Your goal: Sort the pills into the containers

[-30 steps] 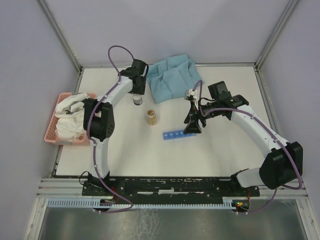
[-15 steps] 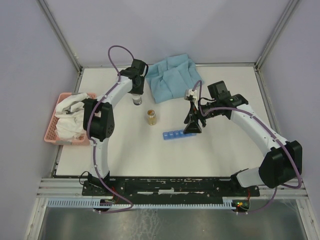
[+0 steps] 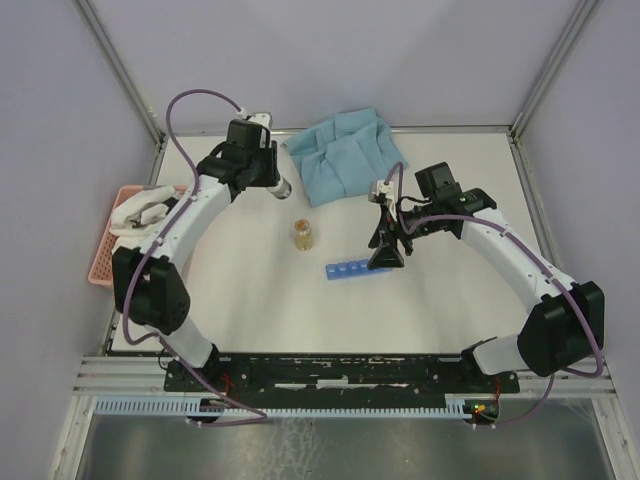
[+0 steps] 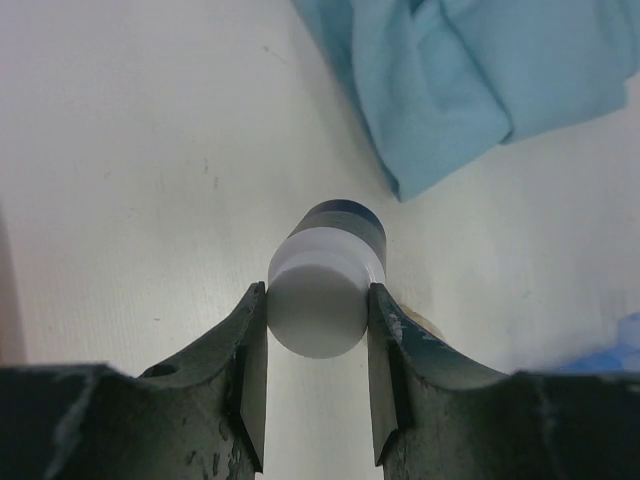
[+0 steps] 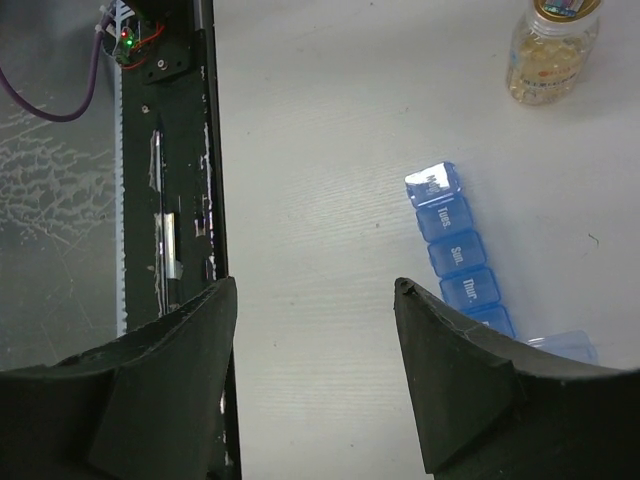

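Note:
My left gripper (image 3: 274,180) (image 4: 318,312) is shut on a small bottle (image 3: 284,187) by its white cap (image 4: 318,300); the bottle has a dark band below the cap and hangs tilted above the table beside the blue cloth. The containers are one blue pill-organiser strip (image 3: 347,270) (image 5: 455,250) with day labels, lying mid-table. My right gripper (image 3: 385,256) (image 5: 316,290) stands open over the strip's right end with nothing between its fingers. A clear bottle of yellow pills (image 3: 304,234) (image 5: 550,55) stands upright left of the strip.
A crumpled blue cloth (image 3: 345,155) (image 4: 480,70) lies at the back of the table. A pink basket (image 3: 103,262) holding white cloth (image 3: 140,210) sits at the left edge. The black rail (image 5: 170,150) runs along the near edge.
My left gripper closed on the white-capped bottle, lifted it off the table and tipped it sideways, and the left arm swung out to the left. The right arm has not moved.

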Motion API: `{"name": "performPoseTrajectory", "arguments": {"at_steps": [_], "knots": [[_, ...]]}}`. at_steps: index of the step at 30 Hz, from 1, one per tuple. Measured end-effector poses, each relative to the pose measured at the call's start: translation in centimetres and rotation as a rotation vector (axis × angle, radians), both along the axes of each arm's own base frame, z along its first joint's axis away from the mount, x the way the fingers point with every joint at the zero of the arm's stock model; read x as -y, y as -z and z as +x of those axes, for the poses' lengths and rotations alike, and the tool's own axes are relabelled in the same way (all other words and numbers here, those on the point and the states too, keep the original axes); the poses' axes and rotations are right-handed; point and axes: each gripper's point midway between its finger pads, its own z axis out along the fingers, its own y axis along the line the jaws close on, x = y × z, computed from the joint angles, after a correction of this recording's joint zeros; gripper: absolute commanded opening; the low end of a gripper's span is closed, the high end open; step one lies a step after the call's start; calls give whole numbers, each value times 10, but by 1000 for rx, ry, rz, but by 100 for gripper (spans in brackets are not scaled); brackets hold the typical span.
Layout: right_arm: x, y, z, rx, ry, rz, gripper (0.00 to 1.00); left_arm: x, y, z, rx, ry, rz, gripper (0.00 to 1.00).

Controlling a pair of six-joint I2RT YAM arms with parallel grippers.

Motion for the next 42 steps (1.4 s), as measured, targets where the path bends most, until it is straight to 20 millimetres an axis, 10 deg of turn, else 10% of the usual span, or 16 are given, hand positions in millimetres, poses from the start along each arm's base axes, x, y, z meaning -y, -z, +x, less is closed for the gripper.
{"name": "performPoseTrajectory", "arguments": {"at_steps": [8,22,42], "knots": [[1,0,0,105,4,40,89,57,-56,-44,117,211,-276,3],[0,-16,7,360,36,137,100,174,-29,-192,-10,611,-451,3],[-18,17,0,277,-11,131,93,199,-34,-212,30,612,-539,3]]}}
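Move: The white-capped bottle is already in the left gripper, clear of the table, and is bound for the right gripper's fingertips, about 21 cm back and 25 cm to the right at roughly the same height. The amber jar stands some 7 cm back, 8 cm right and 13 cm below the left hand; the blue pill organizer lies about 17 cm back, 23 cm right and 16 cm below. From the right hand, the bottle is about 23 cm ahead and 25 cm left. Bring the left gripper, keeping its hold on the bottle's cap, back and to the right about 29 cm, rising some 5 cm early on, until the bottle comes in at the right fingertips. Swing the wrist clockwise and let its left side dip on the way, about 45 degrees in all. Meanwhile open the right fingers fully, roll that wrist some 20 degrees, then ease the hand a couple of centimetres left and down to the bottle. ##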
